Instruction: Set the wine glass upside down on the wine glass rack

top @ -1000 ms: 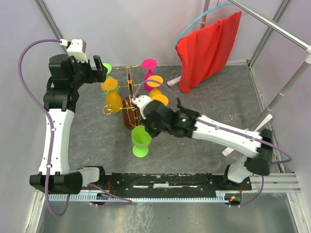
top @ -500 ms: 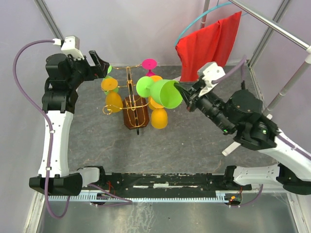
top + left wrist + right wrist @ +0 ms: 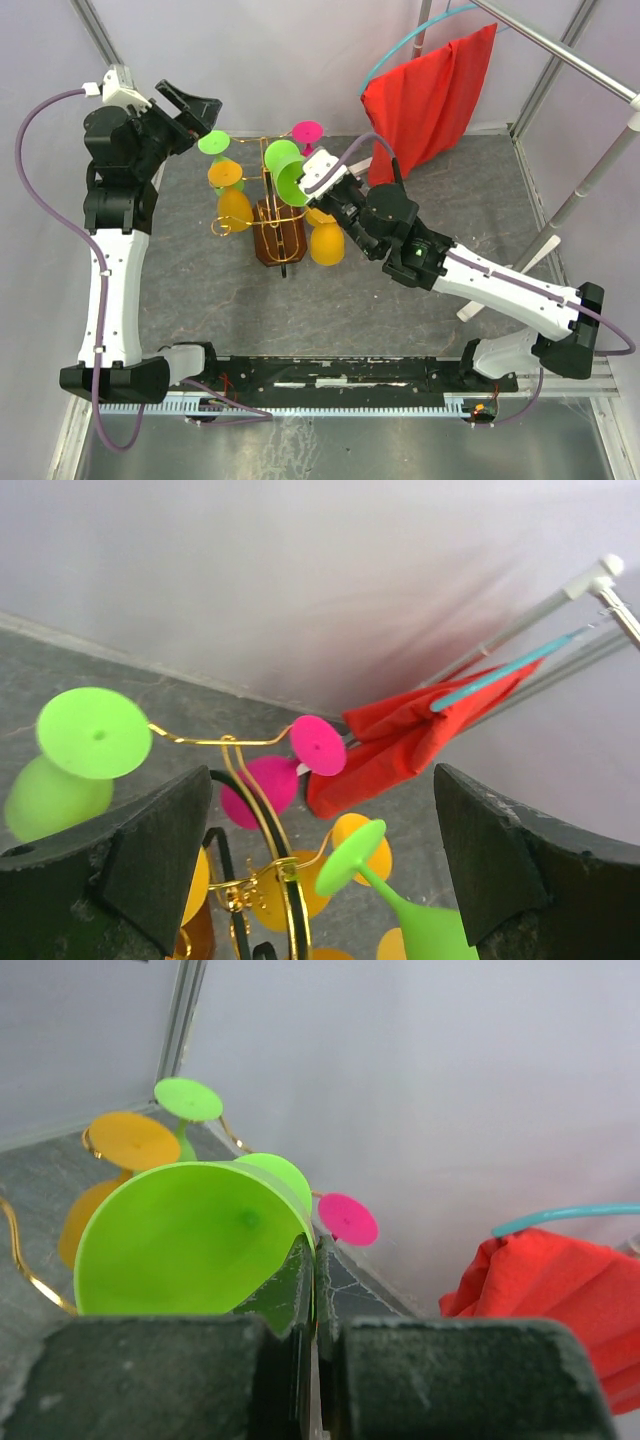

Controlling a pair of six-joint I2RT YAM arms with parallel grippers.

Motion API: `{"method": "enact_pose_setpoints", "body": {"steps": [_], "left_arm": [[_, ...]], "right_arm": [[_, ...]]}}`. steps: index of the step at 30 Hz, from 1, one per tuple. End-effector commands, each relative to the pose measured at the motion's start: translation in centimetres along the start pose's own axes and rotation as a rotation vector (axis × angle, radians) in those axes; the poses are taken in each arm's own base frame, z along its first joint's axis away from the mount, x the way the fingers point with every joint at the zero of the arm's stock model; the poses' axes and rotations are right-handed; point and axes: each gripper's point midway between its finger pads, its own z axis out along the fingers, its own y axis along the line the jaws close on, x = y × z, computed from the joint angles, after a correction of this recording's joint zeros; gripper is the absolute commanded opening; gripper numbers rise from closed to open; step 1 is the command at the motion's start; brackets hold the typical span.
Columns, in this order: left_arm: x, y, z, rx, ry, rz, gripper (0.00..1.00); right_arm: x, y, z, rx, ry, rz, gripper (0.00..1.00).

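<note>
My right gripper [image 3: 312,188] is shut on the rim of a lime green wine glass [image 3: 285,168]. The glass is tilted beside the top of the wine glass rack [image 3: 278,240], which has a dark wooden base and gold wire arms. In the right wrist view the bowl [image 3: 190,1245] faces the camera, its rim pinched by the gripper [image 3: 318,1280]. In the left wrist view its foot [image 3: 350,857] points up toward a gold arm [image 3: 215,743]. My left gripper [image 3: 190,108] stands open left of the rack, above its top, holding nothing [image 3: 320,865].
Several glasses hang upside down on the rack: orange ones [image 3: 235,205] [image 3: 328,243], a pink one [image 3: 307,130] and another green one [image 3: 213,142]. A red cloth [image 3: 430,95] hangs from a rail at the back right. A white pole [image 3: 590,190] leans at the right.
My right arm lifted the green glass from the table in front of the rack, swung it right, then brought it to the rack's top. My left gripper rose and drew back slightly.
</note>
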Motion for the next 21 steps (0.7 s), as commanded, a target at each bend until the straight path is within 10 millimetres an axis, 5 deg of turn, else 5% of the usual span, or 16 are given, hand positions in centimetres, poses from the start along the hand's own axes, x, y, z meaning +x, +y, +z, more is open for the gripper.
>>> {"method": "enact_pose_setpoints", "body": {"steps": [1,7,15,21], "left_arm": [[-1.1,-4.2,-0.9,0.224,-0.024,0.063,0.97],[1.6,-5.9,-1.4,0.419,0.054,0.227,0.95],[2.9,-8.3,-3.4,0.617,0.095,0.35,0.83],[3.9,-8.8,-4.0,0.691,0.123,0.347,0.59]], "right_arm": [[-6.9,-4.4,-0.1,0.096,-0.221,0.105,0.01],[-9.9,-4.9,-0.3,0.022,-0.267,0.232,0.01],[-9.8,-6.1,-0.5,0.017,-0.254,0.285,0.01],[-9.7,-5.8,-0.3,-0.005,-0.277,0.322,0.01]]}}
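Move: My right hand already holds the green glass by its rim, foot pointing forward-left; the glass's middle is about 5 cm ahead and 8 left of that hand. My open left gripper, which it is brought to, waits some 9 ahead, 20 left and 3 up of the right hand. From my left hand the glass is about 12 cm right, 4 back and 2 lower; the rack stands 4 ahead, 11 right and 29 down, its pink glass 14 ahead, 17 right, 22 down. I lift the green glass with my right hand about 9 cm, almost straight up and away from the rack, rolling its left side up as I keep the rim pinched. Meanwhile my left hand comes right and somewhat back to meet the foot and stem, swinging some 30 degrees clockwise and tipping up a little, its wide-open fingers starting to close. ##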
